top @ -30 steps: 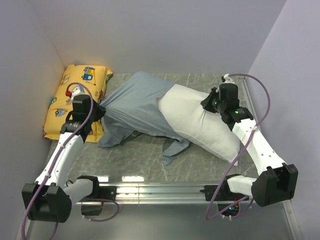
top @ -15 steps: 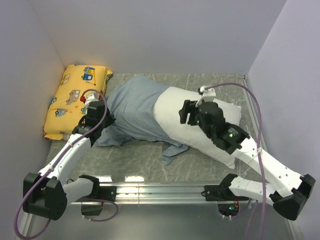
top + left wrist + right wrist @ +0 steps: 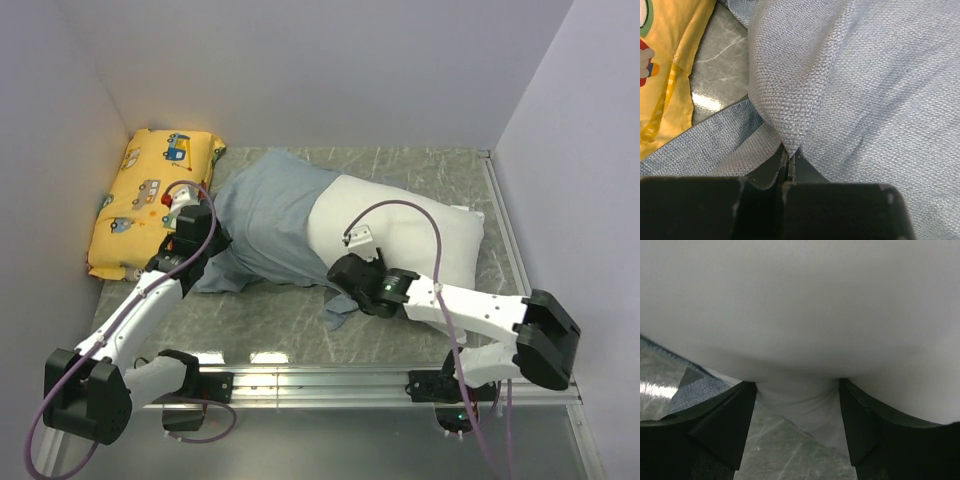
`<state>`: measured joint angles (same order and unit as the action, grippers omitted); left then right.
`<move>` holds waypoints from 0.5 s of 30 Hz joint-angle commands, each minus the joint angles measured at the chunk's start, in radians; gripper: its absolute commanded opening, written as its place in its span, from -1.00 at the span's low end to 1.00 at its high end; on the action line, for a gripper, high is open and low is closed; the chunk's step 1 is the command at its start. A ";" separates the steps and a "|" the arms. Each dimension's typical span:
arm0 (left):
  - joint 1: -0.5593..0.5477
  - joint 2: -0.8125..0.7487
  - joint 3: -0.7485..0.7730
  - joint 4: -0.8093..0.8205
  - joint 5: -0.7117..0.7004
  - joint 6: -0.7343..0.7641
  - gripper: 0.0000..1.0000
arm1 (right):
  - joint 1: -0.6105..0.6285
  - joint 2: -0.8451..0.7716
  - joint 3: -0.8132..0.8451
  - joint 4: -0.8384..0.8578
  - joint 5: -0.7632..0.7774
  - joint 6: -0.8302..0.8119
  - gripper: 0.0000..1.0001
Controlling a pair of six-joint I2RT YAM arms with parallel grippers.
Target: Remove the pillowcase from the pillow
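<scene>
The white pillow (image 3: 420,240) lies across the middle of the table, its left half still inside the blue-grey pillowcase (image 3: 268,218). My left gripper (image 3: 205,240) is shut on a bunched fold of the pillowcase (image 3: 850,90) at its left end, and the cloth is pinched between the fingertips (image 3: 789,156). My right gripper (image 3: 340,272) is at the pillow's near edge, close to the pillowcase's opening. It is open (image 3: 797,410), with the pillow's (image 3: 800,305) bulging lower edge pressed between its two wide-apart fingers. A corner of pillowcase (image 3: 695,390) lies on the table to its left.
A yellow cartoon-car pillow (image 3: 150,200) lies against the left wall, right beside my left gripper; its edge (image 3: 665,75) is in the left wrist view. Walls close in the table on the left, back and right. A metal rail (image 3: 320,375) runs along the near edge.
My right gripper let go at the pillow's far right end, opened, and swung across to the pillow's near edge. My left gripper shifted slightly right, still holding the pillowcase.
</scene>
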<state>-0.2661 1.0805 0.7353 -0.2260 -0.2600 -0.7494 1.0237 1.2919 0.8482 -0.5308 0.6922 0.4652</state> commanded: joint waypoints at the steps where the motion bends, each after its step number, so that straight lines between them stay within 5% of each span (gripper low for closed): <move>1: -0.015 -0.031 0.018 0.019 -0.016 0.013 -0.99 | -0.002 0.078 0.078 -0.029 0.168 0.061 -0.27; 2: -0.018 -0.034 0.025 0.007 -0.022 0.019 -0.99 | -0.004 0.093 0.109 -0.058 0.197 0.081 -0.78; 3: -0.022 -0.042 0.036 -0.018 -0.033 0.025 -0.99 | -0.002 0.104 0.139 -0.089 0.235 0.090 -1.00; 12: -0.082 -0.214 0.280 -0.177 -0.104 0.097 -0.99 | -0.014 -0.256 0.475 -0.178 -0.035 -0.117 -1.00; 15: -0.096 -0.159 0.395 -0.185 -0.088 0.128 -0.99 | -0.132 -0.289 0.581 -0.196 -0.144 -0.146 -1.00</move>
<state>-0.3489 0.9009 1.0241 -0.4046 -0.3283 -0.6724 0.9794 1.0966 1.3025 -0.7578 0.6327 0.3820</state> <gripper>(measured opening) 0.012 0.017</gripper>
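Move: My left hand already holds the pillowcase's left end; the case's middle lies about 8 cm to its right and 3 cm ahead, slightly lower, and the yellow pillow some 16 cm to its left and 8 cm ahead. My open right hand is at the white pillow's near side, the visible part's middle about 7 cm right and 5 cm ahead; the case's middle is roughly 19 cm left and 8 cm ahead, its loose flap some 4 cm left and 9 cm back. I shut my right fingers on the white pillow's near side, easing forward a couple of centimetres, and pinch its fabric. Then I lift quickly by some 20 cm, fingers tipping up a little and the hand's left side rolling up. My left hand keeps its pinch on the pillowcase end and rises with it, about 15 cm and slightly back, fingers tipping up. ##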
